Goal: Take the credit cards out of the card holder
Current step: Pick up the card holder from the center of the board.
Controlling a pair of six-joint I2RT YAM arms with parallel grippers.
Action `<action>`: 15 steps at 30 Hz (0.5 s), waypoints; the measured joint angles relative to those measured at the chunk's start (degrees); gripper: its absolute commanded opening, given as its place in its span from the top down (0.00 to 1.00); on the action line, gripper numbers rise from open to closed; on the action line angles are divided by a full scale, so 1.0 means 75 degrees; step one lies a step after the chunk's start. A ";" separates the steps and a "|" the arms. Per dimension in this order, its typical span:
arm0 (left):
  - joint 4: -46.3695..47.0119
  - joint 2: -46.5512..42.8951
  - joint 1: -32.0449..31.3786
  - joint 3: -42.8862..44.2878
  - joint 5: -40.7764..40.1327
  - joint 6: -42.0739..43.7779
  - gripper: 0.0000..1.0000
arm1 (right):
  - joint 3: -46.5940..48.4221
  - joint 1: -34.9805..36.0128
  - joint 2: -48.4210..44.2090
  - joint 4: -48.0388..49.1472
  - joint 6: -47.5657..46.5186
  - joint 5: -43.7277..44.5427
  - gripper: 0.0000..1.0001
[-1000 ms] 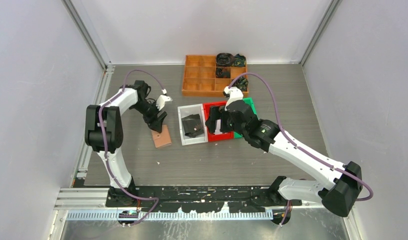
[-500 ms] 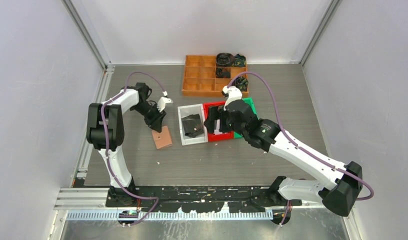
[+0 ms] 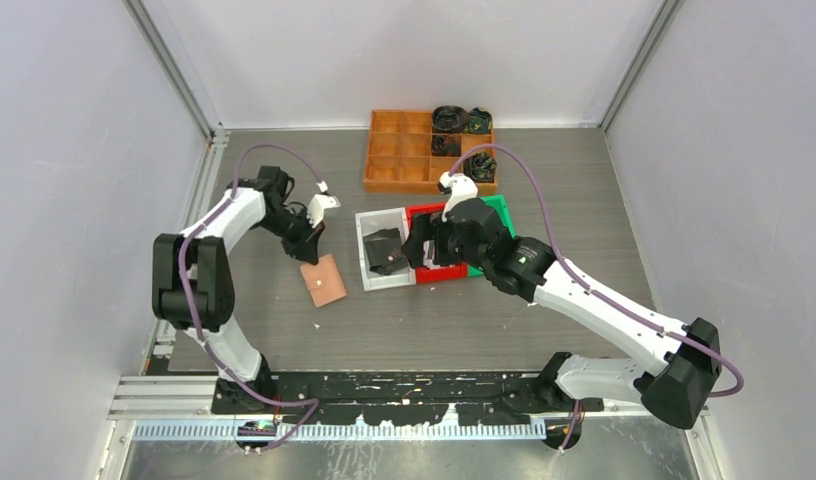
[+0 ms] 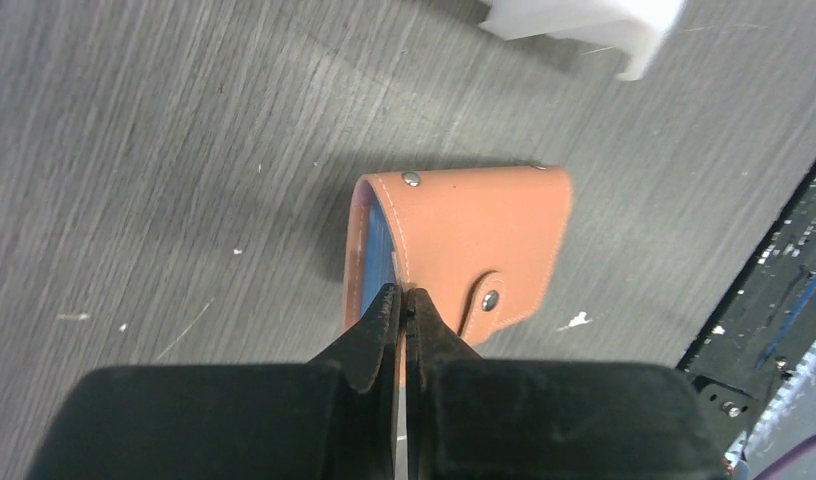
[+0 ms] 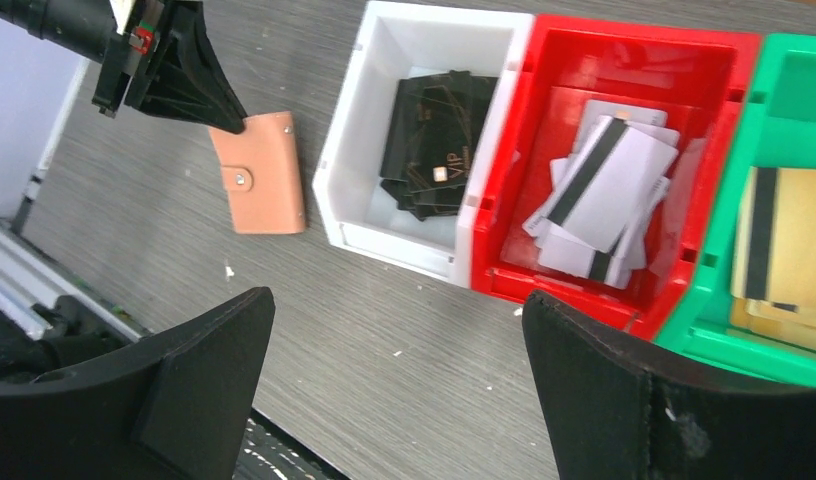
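The salmon-pink card holder [image 3: 325,281] lies closed on the table, left of the bins. In the left wrist view its snap strap faces up and blue pockets show along the slightly raised edge of the card holder [image 4: 474,230]. My left gripper [image 4: 404,292] is shut on the edge of its top cover. My right gripper [image 5: 399,294] hangs open and empty above the bins. Black credit cards [image 5: 434,150] lie in the white bin, grey-white cards [image 5: 599,190] in the red bin, gold cards [image 5: 784,240] in the green bin.
The white bin [image 3: 368,222], red bin [image 3: 439,274] and green bin [image 3: 502,208] stand side by side mid-table. An orange compartment tray [image 3: 404,150] with dark items sits at the back. The black front rail [image 3: 384,385] runs along the near edge.
My left gripper has closed onto the card holder's cover edge and the arm has swung leftward. The card holder shifted slightly. My right arm edged a little leftward, still open.
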 measured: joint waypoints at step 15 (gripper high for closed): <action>-0.1708 -0.2981 -0.0592 0.0909 0.1192 -0.0708 1.00 | -0.0801 0.0000 0.0697 0.1996 0.0233 -0.2296 0.01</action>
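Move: The card holder is already pinched by one edge in the left gripper, its middle about 5 cm back, 3 cm right and 2 cm below. The open right gripper, towards which it is carried, lies roughly 25 cm right and 16 cm above, about level in reach. From the right gripper the holder is about 23 cm left, 3 cm back, 18 cm down; the white box is 8 cm left, 4 cm ahead, 17 cm down, the red box 4 cm right, 5 cm ahead, as low. Keep the left fingers shut on the card holder's edge and lift it about 15 cm, drawing back and right some 5 cm each with growing speed, while the fingertips swing up outward. Meanwhile slide the open right gripper about 6 cm left towards the holder, sinking slightly and turning some 15 degrees counter-clockwise. ##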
